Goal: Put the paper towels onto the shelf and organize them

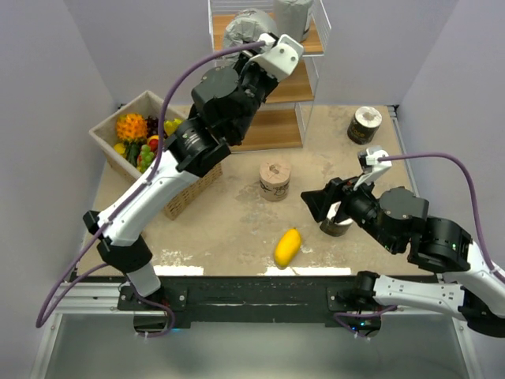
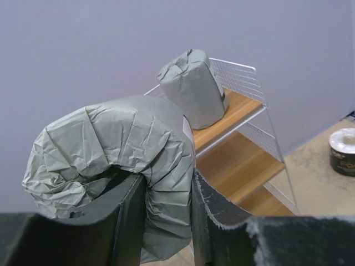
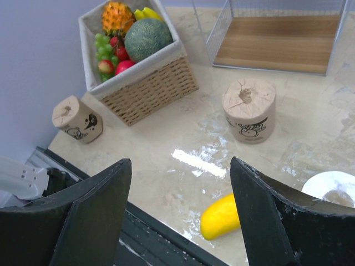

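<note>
My left gripper (image 1: 251, 46) is shut on a grey paper towel roll (image 1: 243, 31), held on its side at the top tier of the shelf (image 1: 304, 88). In the left wrist view the fingers (image 2: 128, 221) pinch that roll (image 2: 116, 147). A second grey roll (image 2: 194, 91) stands upright on the top board (image 2: 244, 108). My right gripper (image 1: 318, 204) is open and empty over the table, jaws wide in its wrist view (image 3: 180, 216). A tan printed roll (image 1: 274, 180) stands mid-table, another (image 3: 77, 119) stands by the basket. One dark roll (image 1: 364, 124) stands at the right, another (image 1: 338, 223) under my right gripper.
A wicker fruit basket (image 1: 183, 193) stands at the left, partly under my left arm. A yellow mango (image 1: 287, 246) lies near the front edge, also in the right wrist view (image 3: 222, 217). Lilac walls close in the table on three sides.
</note>
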Available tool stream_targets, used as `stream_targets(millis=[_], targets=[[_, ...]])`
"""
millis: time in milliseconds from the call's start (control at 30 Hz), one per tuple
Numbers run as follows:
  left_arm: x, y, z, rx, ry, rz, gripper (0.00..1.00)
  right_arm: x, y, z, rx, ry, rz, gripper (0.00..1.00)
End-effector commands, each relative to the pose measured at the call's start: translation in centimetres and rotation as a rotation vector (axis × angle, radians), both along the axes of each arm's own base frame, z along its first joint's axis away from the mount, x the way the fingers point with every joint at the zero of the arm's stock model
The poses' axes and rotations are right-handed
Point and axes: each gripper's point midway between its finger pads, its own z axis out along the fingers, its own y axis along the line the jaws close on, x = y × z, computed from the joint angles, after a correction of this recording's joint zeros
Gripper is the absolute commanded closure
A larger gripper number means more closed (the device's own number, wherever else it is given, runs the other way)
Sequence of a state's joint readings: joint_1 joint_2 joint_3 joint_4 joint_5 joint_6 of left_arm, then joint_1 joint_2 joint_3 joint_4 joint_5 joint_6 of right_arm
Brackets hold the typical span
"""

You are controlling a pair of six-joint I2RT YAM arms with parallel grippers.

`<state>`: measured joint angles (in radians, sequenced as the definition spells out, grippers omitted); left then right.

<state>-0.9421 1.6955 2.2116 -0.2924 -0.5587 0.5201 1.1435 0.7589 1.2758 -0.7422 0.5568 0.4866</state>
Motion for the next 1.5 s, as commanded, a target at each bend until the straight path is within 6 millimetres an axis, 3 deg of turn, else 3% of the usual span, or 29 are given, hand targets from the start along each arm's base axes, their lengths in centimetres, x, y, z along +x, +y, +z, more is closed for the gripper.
stream_targets(millis=[0, 167, 467, 667, 1467], targets=[[1.1, 2.2, 5.8, -0.046, -0.209, 0.098, 0.65, -0.5, 0.2, 1.7, 0.045, -0.001, 0.03, 0.25], [3.7, 2.0, 4.6, 0.019, -0.226, 0.138, 0.65, -0.7, -0.1, 1.8, 0.05, 0.002, 0.027, 0.25], [6.9, 2.4, 3.8, 0.014, -0.254, 0.153, 0.64, -0.5, 0.4, 2.0, 0.049, -0.004, 0.033, 0.24], [8.7, 1.5, 2.6, 0.035, -0.263, 0.155, 0.63, -0.4, 0.9, 2.3, 0.027, -0.008, 0.046, 0.24], [11.7, 0.1, 0.9, 0.024, -0.269, 0.113, 0.59, -0.6, -0.6, 4.0, 0.111, -0.08, 0.029, 0.23]])
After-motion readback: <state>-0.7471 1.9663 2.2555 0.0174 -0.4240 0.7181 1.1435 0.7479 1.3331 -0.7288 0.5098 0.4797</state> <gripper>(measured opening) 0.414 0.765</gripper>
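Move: Held in the left hand, the grey paper towel pack is bound for the free left part of the top shelf, about 12 cm ahead, 1 cm right and 5 cm lower. The grey pack already standing there is roughly 14 cm ahead, 10 cm right and 4 cm lower; the empty middle board lies about 12 cm ahead, 4 cm right and 30 cm below. From the right hand, the free spot is about 31 cm ahead, 17 cm left and 13 cm up. Carrying the grey pack forward over the top shelf, the left hand travels about 12 cm towards the free spot left of the standing pack, quickly at first, then easing off while sinking some 4 cm. Its fingers tip up and swing slightly counter-clockwise, roughly 10 degrees in all, and keep their hold. The empty, open right hand rises about 3 cm. ##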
